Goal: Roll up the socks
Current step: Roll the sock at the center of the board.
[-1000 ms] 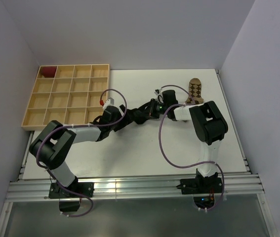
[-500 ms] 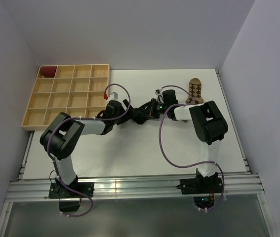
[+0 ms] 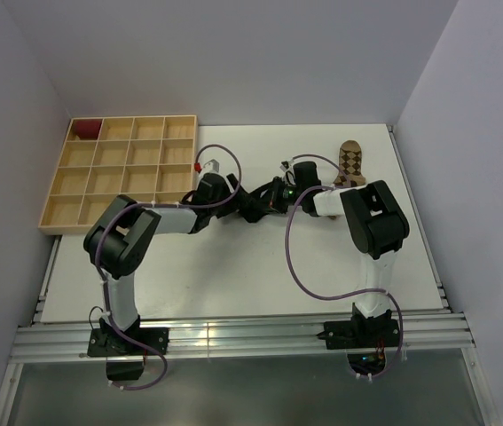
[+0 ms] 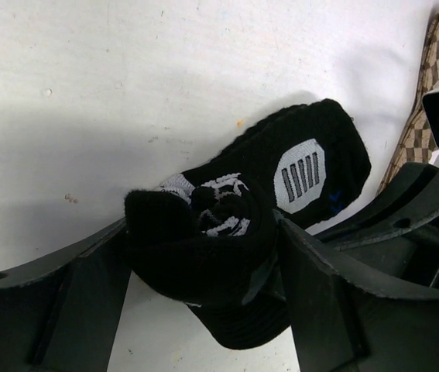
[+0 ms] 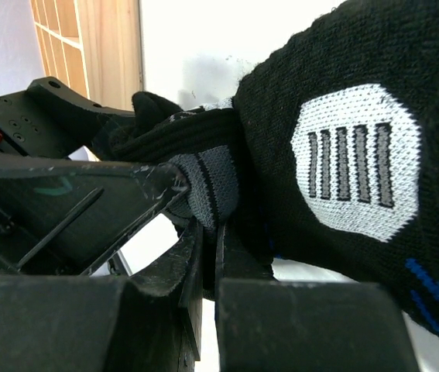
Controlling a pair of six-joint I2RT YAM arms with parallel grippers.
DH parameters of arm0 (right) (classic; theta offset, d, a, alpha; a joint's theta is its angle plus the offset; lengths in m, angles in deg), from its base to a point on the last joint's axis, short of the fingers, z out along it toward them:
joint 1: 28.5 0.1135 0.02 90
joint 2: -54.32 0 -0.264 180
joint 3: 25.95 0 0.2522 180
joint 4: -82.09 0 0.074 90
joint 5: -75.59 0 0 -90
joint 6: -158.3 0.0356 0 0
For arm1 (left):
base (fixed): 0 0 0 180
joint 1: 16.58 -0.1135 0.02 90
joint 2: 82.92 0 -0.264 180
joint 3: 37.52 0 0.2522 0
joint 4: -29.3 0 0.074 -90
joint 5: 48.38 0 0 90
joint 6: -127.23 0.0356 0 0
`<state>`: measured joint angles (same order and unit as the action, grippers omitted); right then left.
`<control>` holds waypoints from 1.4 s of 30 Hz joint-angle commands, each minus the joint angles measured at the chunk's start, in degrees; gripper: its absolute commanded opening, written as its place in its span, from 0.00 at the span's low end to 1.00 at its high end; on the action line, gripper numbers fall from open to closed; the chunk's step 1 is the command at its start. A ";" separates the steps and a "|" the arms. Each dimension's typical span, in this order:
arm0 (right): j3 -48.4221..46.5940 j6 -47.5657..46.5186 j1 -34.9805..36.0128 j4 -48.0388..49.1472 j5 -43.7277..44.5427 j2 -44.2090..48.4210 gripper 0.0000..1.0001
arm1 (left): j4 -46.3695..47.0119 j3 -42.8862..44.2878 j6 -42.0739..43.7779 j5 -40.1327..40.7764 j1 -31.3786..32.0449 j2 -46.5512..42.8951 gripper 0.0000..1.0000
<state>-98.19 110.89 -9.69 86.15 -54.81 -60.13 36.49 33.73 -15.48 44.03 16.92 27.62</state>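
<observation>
The black sock (image 4: 312,147) with grey-white patches lies partly rolled at the table's middle. The rolled end sits between the fingers of my left gripper (image 4: 204,226), and both fingers press its sides. My right gripper (image 5: 211,225) is shut on a fold of the same sock (image 5: 351,116), pinching the fabric near its grey band. In the top view both grippers meet over the dark sock (image 3: 251,206), left gripper (image 3: 236,201) and right gripper (image 3: 267,197) close together. The tan argyle sock (image 3: 350,162) lies flat at the back right, also seen from the left wrist (image 4: 428,85).
A wooden compartment tray (image 3: 56,215) stands at the back left, with a small dark red bundle (image 3: 85,130) in its far left corner cell. The right arm's elbow (image 3: 371,217) rises just in front of the tan sock.
My left arm has swung its elbow inward and pushed its wrist toward the back right, closer to the right gripper. Its jaws have narrowed onto the roll. The right arm has stayed put.
</observation>
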 commanded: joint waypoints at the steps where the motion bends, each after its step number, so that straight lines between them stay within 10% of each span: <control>1: 2.84 -2.69 0.18 -8.51 5.60 -4.28 0.00 | -5.12 1.92 0.77 0.49 -0.27 2.83 0.77; 7: 3.19 -5.40 0.26 -9.04 7.35 -1.92 0.08 | -12.23 5.51 0.76 2.41 -0.10 5.21 0.56; 16: 8.64 -13.30 3.16 -7.63 18.15 12.56 0.57 | -27.35 7.54 0.85 9.96 2.53 3.81 0.45; 25: 17.08 -26.22 14.23 1.77 37.66 24.10 0.61 | -36.68 8.33 -0.99 13.67 5.44 0.91 0.45; 42: 13.92 -34.24 21.44 6.61 41.28 20.07 0.64 | -38.35 9.57 -2.40 12.79 6.41 0.11 0.45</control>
<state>-81.62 79.02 10.86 89.52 -14.96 -38.39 8.34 44.42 -19.46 55.68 22.77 26.68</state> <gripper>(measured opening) 0.635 0.513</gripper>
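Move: The rolled part of the black sock already sits between the left hand's open fingers, about 1 cm ahead of the hand point and 1 cm to its right. The right hand is shut on the black fabric beside it, with the roll some 5 cm to its left and 3 cm ahead, level in height. The sock's flat toe lies about 5 cm straight ahead of the right hand, 3 cm lower; the brown sock some 18 cm right and 8 cm ahead. Left closes on the roll, drawing back 3 cm, while right opens off the sock and backs 5 cm. ##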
